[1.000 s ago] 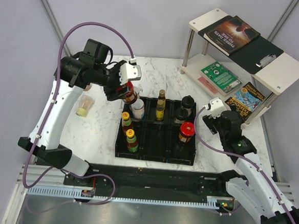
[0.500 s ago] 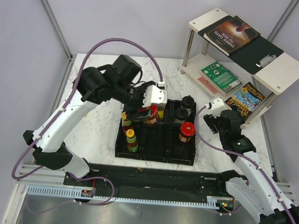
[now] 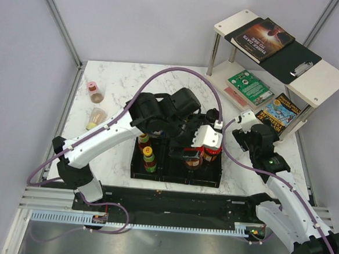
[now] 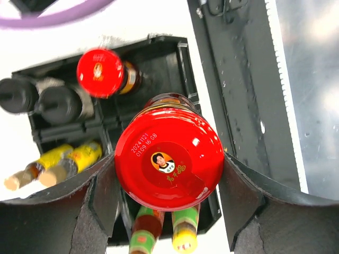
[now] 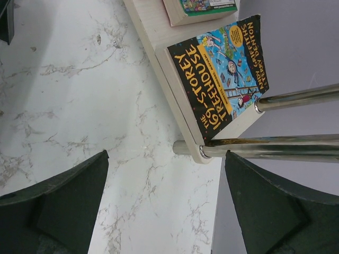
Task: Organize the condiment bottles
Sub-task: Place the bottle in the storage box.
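Observation:
My left gripper (image 4: 167,165) is shut on a red-capped jar (image 4: 168,132), its fingers (image 4: 241,188) pressed against both sides of the lid. In the top view that gripper (image 3: 199,145) holds the jar (image 3: 191,159) over the front middle of the black tray (image 3: 174,178). In the tray stand another red-capped jar (image 3: 213,147), two yellow-capped sauce bottles (image 3: 149,159) at the left and black-lidded jars (image 3: 212,114) at the back. A pink-lidded shaker (image 3: 92,88) and a small jar (image 3: 95,117) are on the table at the left. My right gripper (image 5: 167,206) is open over bare marble.
A two-level shelf (image 3: 312,82) with books stands at the back right; its metal leg (image 5: 275,151) and a book (image 5: 220,69) lie just ahead of my right gripper (image 3: 243,121). The rail (image 3: 170,202) with both arm bases runs along the near edge.
The left arm has swung from the tray's back left corner across to its front middle, carrying the red-capped jar. The right arm has stayed still.

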`<state>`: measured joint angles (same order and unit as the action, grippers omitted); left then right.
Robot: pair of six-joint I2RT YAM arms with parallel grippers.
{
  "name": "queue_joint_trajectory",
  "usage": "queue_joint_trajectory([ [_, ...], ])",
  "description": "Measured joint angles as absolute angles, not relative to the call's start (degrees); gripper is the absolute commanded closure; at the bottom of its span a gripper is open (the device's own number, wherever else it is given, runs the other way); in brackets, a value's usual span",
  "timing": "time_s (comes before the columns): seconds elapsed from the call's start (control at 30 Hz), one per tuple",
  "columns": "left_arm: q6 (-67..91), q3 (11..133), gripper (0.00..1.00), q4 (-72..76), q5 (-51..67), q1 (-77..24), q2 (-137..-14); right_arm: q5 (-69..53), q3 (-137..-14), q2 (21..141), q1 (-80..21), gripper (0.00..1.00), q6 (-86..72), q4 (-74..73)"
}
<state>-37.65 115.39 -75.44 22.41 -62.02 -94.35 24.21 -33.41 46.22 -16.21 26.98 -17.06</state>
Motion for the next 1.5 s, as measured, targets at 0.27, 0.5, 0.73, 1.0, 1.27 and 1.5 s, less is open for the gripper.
queue_joint_trajectory([
  [0.27, -37.06, 106.30, 0.98, -64.99, 23.07, -65.10, -95.09, 24.32, -33.41, 46.26, -15.73, 0.02, 26.98, -17.04],
  [0.5, -36.36, 95.07, 0.98, -55.20, 22.94, -65.47, -95.61, 24.29, -33.41, 46.70, -15.73, 0.02, 26.98, -16.73],
  [0.73, -35.05, 90.19, 0.98, -45.54, 23.66, -65.80, -95.88, 24.27, -33.41, 46.87, -15.62, 0.02, 27.00, -16.71],
  [1.0, -33.54, 88.90, 0.98, -41.78, 23.68, -66.04, -96.12, 24.25, -33.41, 46.98, -15.62, 0.02, 27.03, -16.71],
  [1.27, -32.80, 88.99, 0.98, -41.32, 23.68, -66.04, -96.38, 24.23, -33.41, 47.09, -15.62, 0.02, 27.03, -16.69],
  [1.5, -32.29, 89.56, 0.98, -41.32, 23.68, -66.08, -96.90, 24.08, -33.39, 47.46, -15.57, 0.02, 27.03, -16.71],
])
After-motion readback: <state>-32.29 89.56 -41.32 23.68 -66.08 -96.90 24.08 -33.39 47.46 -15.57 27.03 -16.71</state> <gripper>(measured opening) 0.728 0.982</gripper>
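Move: The left hand holds the red-lidded jar over the storage box. Its target, the near end of the box's right-hand cell, lies about 8 cm to the right, level front to back, and some 12 cm down. The other red-lidded jar stands about 7 cm ahead and 8 cm right. A black-lidded jar is roughly 14 cm ahead and 6 cm right; the nearer green-labelled bottle is some 15 cm left and 1 cm ahead. From the right hand, the target is about 17 cm left and 14 cm back. Down and to the right, the left hand lowers the held jar about 10 cm into the near end of the box's right-hand cell, dropping fastest early on and then easing sideways, some 8 cm to the right in all. The wrist tilts barely 5 degrees; the fingers keep their grip round the jar, and the hand all but stops there without letting go. ##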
